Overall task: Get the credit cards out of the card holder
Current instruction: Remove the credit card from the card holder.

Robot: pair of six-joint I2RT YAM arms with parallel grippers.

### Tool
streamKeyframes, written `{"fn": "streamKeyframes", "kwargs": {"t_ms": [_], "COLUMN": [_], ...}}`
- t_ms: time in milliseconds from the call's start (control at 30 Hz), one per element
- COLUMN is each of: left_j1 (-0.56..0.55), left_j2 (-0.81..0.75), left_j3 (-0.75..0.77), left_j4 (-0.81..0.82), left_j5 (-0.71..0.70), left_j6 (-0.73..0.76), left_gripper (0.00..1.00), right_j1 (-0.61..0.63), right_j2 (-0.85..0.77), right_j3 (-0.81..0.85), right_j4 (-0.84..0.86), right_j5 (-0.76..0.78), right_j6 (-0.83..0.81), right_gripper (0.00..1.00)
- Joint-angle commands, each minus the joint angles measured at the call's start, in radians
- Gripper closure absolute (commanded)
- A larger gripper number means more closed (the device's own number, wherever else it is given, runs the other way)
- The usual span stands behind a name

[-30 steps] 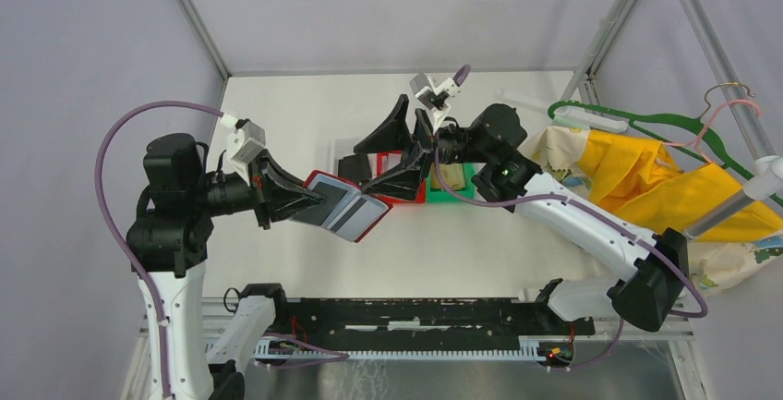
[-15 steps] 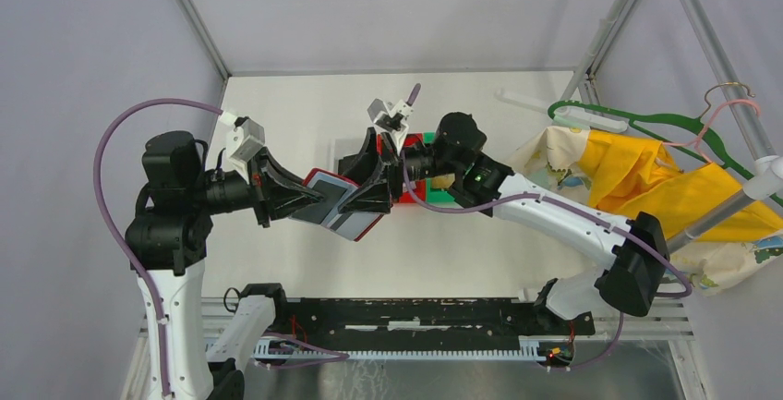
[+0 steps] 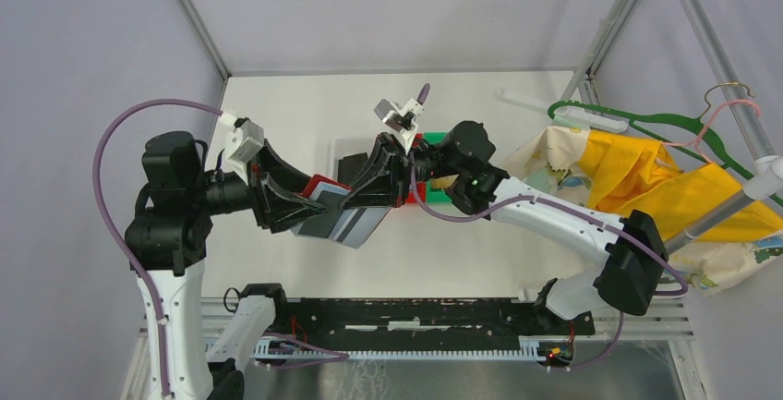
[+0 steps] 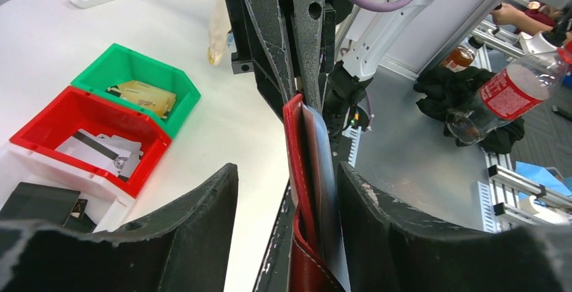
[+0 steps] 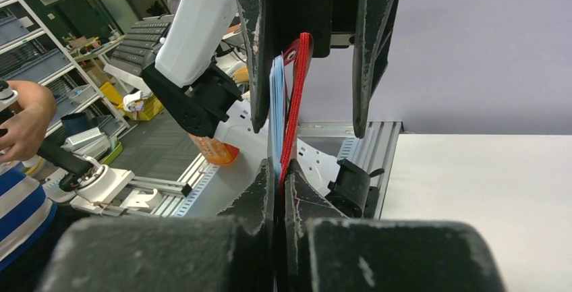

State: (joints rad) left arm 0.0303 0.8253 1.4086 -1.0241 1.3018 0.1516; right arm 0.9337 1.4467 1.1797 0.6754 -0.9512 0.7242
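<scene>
The red card holder (image 3: 337, 217) with pale blue-grey inner leaves hangs in the air between both arms. My right gripper (image 3: 380, 189) is shut on its right edge; in the right wrist view its fingertips (image 5: 280, 174) pinch the red cover and blue leaves (image 5: 289, 103). My left gripper (image 3: 297, 206) is open around the holder's other end. In the left wrist view the holder (image 4: 297, 150) leans against the right finger (image 4: 398, 224), and a gap separates it from the left finger (image 4: 182, 224). Gold-tan credit cards (image 4: 145, 96) lie in the green bin (image 4: 108, 69). No card shows in the holder.
A red bin (image 4: 145, 145) beside the green one holds pale cards with a dark stripe (image 4: 94, 149). A white tray holds black wallets (image 4: 40, 204). A green hanger (image 3: 637, 123) and yellow cloth (image 3: 646, 178) lie at the right. A plastic bottle (image 4: 502, 96) lies beyond the table's near edge.
My right gripper came in from the right and shut on the holder's edge. My left gripper, shut on the holder before, has opened. The holder has tilted flatter and shifted slightly.
</scene>
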Motion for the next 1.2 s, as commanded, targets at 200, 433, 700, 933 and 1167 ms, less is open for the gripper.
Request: {"fn": "streamKeyframes", "kwargs": {"t_ms": [200, 433, 700, 933, 1167], "left_j1": [0.000, 0.000, 0.001, 0.001, 0.000], "left_j2": [0.051, 0.028, 0.067, 0.073, 0.039], "left_j3": [-0.017, -0.032, -0.013, -0.004, -0.008], "left_j4": [-0.101, -0.098, -0.102, -0.100, 0.031], "left_j5": [0.200, 0.209, 0.255, 0.189, -0.024], "left_j6": [0.004, -0.007, -0.003, 0.007, -0.088], "left_gripper": [0.38, 0.48, 0.81, 0.98, 0.98], "right_j1": [-0.027, -0.029, -0.029, -0.111, -0.185], "right_j2": [-0.062, -0.054, -0.042, -0.089, -0.263], "right_j3": [-0.016, -0.010, -0.017, 0.025, 0.017], "right_j4": [0.154, 0.188, 0.179, -0.032, -0.317], "right_j5": [-0.040, -0.034, -0.039, 0.081, 0.362], "right_j6": [0.063, 0.087, 0.086, -0.011, -0.206], "right_gripper": [1.00, 1.00, 0.66, 0.29, 0.14]}}
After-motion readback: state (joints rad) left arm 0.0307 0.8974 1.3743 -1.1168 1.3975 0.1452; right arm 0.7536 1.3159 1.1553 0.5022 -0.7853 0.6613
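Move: The left hand's fingers stand open on either side of the red card holder. Its middle is about 3 cm to the hand's right and 2 cm back, at the same height. The right hand already pinches the holder, whose middle lies about 1 cm left and 1 cm back of that hand. From the left hand, the white box lies some 20 cm ahead, 3 cm right and 38 cm below; the red box is about 20 cm ahead, 13 cm right, equally low. The left fingers pinch the holder's left part after easing about 2.5 cm back, with the hand rolling some 10 degrees forward-side down and swinging clockwise; they then carry it forward again and slightly down. The right hand keeps its pinch until the left has closed, then opens wide and draws away from the holder, about 8 cm forward and 4 cm right, swinging roughly 20 degrees clockwise. ##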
